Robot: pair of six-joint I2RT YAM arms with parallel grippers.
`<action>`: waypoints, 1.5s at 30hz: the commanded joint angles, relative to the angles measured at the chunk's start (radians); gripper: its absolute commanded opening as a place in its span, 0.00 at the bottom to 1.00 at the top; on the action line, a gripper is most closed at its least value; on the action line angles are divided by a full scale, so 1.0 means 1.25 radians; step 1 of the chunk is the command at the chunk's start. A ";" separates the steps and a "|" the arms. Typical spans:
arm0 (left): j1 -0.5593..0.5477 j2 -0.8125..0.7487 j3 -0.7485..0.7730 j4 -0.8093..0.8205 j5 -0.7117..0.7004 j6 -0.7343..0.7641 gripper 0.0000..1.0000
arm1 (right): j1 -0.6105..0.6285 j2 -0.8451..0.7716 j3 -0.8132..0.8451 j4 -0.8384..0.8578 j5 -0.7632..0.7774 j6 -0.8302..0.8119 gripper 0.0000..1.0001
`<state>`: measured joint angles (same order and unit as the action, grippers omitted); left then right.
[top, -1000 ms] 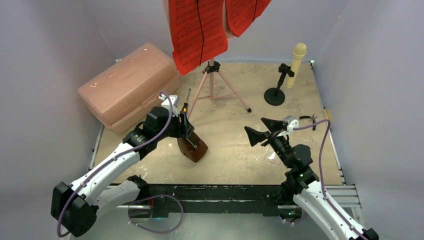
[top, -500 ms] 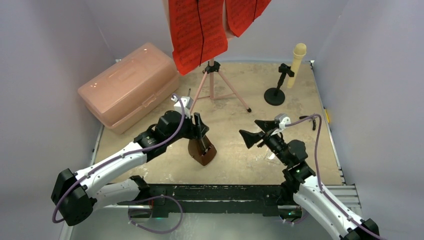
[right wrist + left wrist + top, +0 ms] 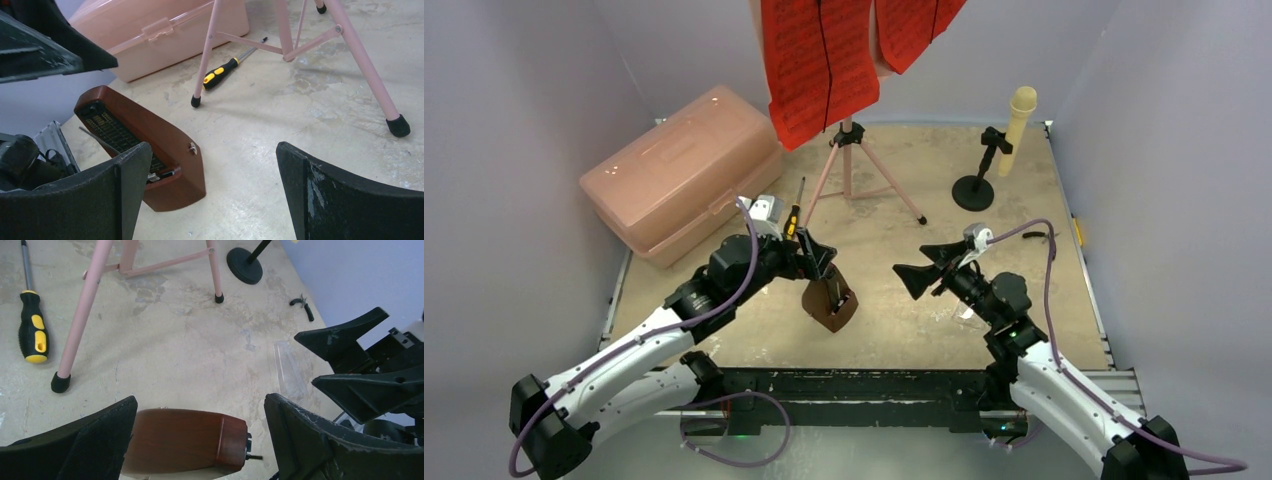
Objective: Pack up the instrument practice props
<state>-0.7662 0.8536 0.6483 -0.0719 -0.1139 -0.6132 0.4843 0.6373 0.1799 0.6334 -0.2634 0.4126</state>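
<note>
The brown metronome (image 3: 829, 303) stands upright on the table. My left gripper (image 3: 816, 262) stands open around its narrow end (image 3: 185, 440), with a clear gap at the right finger (image 3: 320, 440). My right gripper (image 3: 924, 265) is open and empty, just right of the metronome's base, fingers pointing toward it (image 3: 215, 150). The pink tripod music stand (image 3: 849, 170) stands at the back centre with red sheet-music pages (image 3: 819, 60) hanging from it. The cream microphone (image 3: 1021, 115) sits upright in a black stand (image 3: 974, 190) at the back right.
A large translucent pink lidded box (image 3: 684, 170) sits shut at the back left. A yellow-and-black screwdriver (image 3: 796, 215) lies beside a tripod leg (image 3: 82, 310). Small pliers (image 3: 302, 307) and a clear plastic piece (image 3: 289, 367) lie at the right.
My left gripper has opened and let go of the metronome, which now rests on the table. The right gripper has moved left toward it.
</note>
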 commanded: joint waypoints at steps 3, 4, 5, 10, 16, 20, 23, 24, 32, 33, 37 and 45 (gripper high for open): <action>-0.001 -0.068 -0.002 -0.040 -0.037 0.051 0.98 | 0.000 0.001 0.052 -0.003 -0.010 -0.024 0.98; -0.001 -0.075 -0.001 -0.053 -0.040 0.059 0.98 | 0.000 0.004 0.055 -0.003 -0.019 -0.026 0.98; -0.002 -0.083 -0.001 -0.062 -0.044 0.065 0.98 | 0.000 0.010 0.059 0.000 -0.031 -0.028 0.98; -0.001 -0.110 -0.014 -0.085 -0.052 0.084 0.99 | 0.003 0.075 0.052 0.095 -0.137 -0.037 0.98; -0.002 -0.136 -0.066 -0.046 -0.065 0.021 0.99 | 0.055 0.153 0.034 0.211 -0.122 -0.046 0.95; -0.002 -0.137 -0.090 -0.021 -0.035 0.018 0.99 | 0.118 0.200 0.048 0.260 -0.074 -0.076 0.88; -0.001 -0.140 -0.097 -0.017 -0.024 0.019 0.99 | 0.179 0.251 0.069 0.289 -0.028 -0.100 0.79; -0.001 -0.143 -0.102 -0.012 -0.020 0.018 0.99 | 0.202 0.270 0.082 0.294 -0.011 -0.110 0.75; -0.001 -0.177 -0.119 0.009 0.002 0.004 0.96 | 0.326 0.401 0.132 0.383 0.049 -0.158 0.51; -0.001 -0.177 -0.118 0.007 0.004 0.003 0.95 | 0.339 0.407 0.135 0.389 0.059 -0.163 0.49; -0.001 -0.180 -0.124 0.028 0.025 -0.003 0.94 | 0.362 0.427 0.144 0.396 0.077 -0.173 0.40; -0.001 -0.168 -0.131 0.046 0.047 -0.010 0.92 | 0.370 0.439 0.142 0.405 0.101 -0.179 0.25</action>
<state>-0.7662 0.6407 0.4923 -0.0673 -0.0834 -0.6098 0.9421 1.1847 0.3241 1.0691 -0.1734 0.2146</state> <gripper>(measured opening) 0.928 0.287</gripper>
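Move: The metronome stands about 16 cm to the right gripper's left, some 4 cm nearer the base and its middle 5 cm lower, its pendulum face turned towards that gripper. From the metronome, the music stand's left foot is about 16 cm farther out and 8 cm to the left, the screwdriver some 26 cm out and 9 cm left. The left gripper, already open, has the metronome's middle about 8 cm below it, roughly 1 cm to its right and level fore and aft. Swing the right gripper left about 13 cm and back some 5 cm to the metronome's pendulum face, turning it about 20 degrees counter-clockwise and tipping the fingers up about 10. Narrow the fingers from wide open to under a third, one tip either side of the pendulum rod. Ease the still-open left gripper left, up slightly and then down, then back, ending about 3 cm back and 2 cm left, beside the metronome's top. ##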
